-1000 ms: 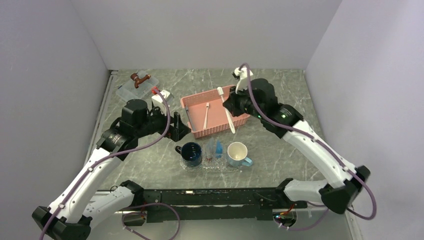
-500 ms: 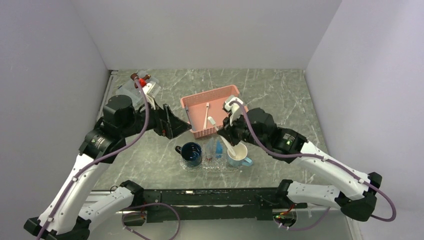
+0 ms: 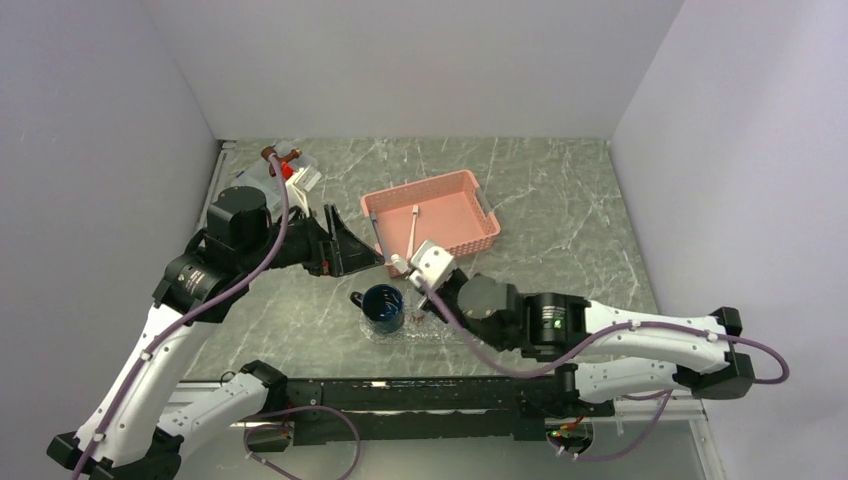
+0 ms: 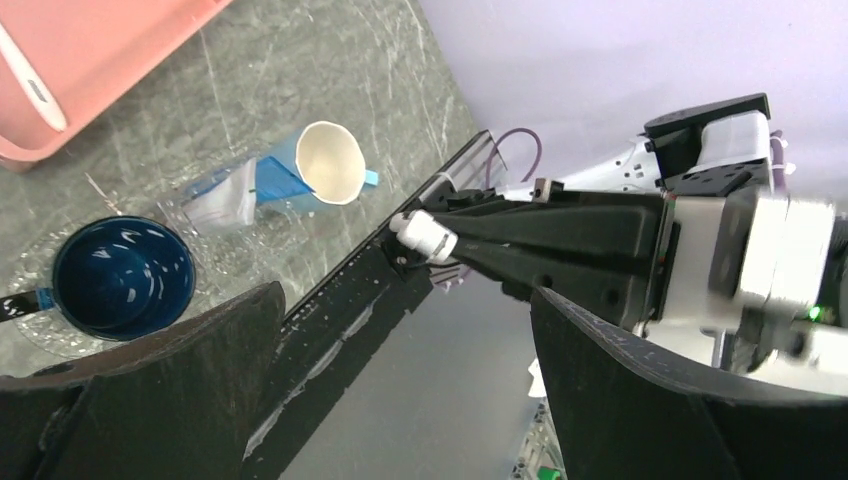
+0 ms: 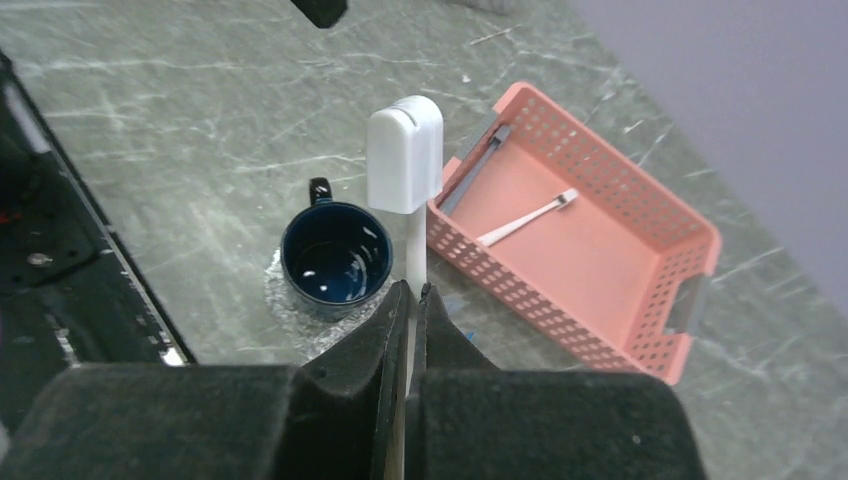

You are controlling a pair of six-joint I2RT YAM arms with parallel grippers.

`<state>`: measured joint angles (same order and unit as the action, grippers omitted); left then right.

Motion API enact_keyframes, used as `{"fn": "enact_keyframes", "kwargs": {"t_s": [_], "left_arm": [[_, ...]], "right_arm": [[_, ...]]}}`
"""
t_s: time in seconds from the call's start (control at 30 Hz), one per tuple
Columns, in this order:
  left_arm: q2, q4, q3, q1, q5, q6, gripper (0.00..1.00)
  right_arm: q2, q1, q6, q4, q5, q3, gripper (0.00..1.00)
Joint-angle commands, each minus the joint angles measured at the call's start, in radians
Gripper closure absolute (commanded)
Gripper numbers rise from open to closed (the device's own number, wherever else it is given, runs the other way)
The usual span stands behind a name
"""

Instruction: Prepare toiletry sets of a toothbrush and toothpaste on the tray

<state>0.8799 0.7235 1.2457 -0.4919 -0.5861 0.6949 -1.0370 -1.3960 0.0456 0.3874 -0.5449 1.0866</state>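
Observation:
My right gripper is shut on a toothbrush, a white stick with a capped head that points out past the fingertips. It hangs over the tray, between the dark blue mug and the pink basket. A second toothbrush lies in that basket. In the left wrist view the blue toothpaste tubes lie on the clear tray between the blue mug and a white mug. My left gripper is open and holds nothing, raised left of the basket.
A clear lidded box sits at the back left with a small brown and red thing on it. In the top view the right arm lies low across the tray's right end and hides the white mug. Walls close in three sides.
The right arm has swung from above the basket toward the near edge, carrying the toothbrush, and now covers the white mug. The left arm pulled back slightly, still open.

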Motion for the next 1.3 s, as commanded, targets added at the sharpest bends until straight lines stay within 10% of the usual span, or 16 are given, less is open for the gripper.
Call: {"fn": "enact_keyframes", "kwargs": {"t_s": [0.0, 0.6, 1.27], "left_arm": [[0.004, 0.002, 0.027, 0.008, -0.074, 0.047, 0.01], [-0.025, 0.063, -0.012, 0.01, -0.099, 0.027, 0.06], [-0.057, 0.033, -0.048, 0.022, -0.149, 0.035, 0.58]], "right_arm": [[-0.067, -0.094, 0.165, -0.119, -0.257, 0.022, 1.0], [-0.258, -0.243, 0.607, -0.494, -0.545, 0.019, 1.0], [-0.352, -0.299, 0.858, -0.753, -0.623, 0.018, 1.0]]}}
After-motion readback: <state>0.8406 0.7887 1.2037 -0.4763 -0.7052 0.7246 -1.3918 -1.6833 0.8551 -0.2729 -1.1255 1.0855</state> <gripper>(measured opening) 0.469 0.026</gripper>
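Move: About 7 cm to the left hand's right, some 2 cm back and 2 cm lower, is the capped head of the toothbrush that the right hand holds. From the same left hand the dark mug stands nearly below, 20 cm down, 2 cm right and 2 cm ahead; the light-blue mug is about 22 cm right, 3 cm ahead. The pink basket's middle is 22 cm ahead, 12 cm right. From the right hand, the open left gripper is some 12 cm left, 1 cm ahead, 5 cm higher. Bringing the toothbrush head-first to the left gripper, the right hand goes about 6 cm left and rises a little after a slight dip, its fingers swinging some 35 degrees upward while they keep their pinch. The left hand eases roughly 3 cm back and slightly down, then, nearly on station, closes its fingers to about half open around the capped head. ##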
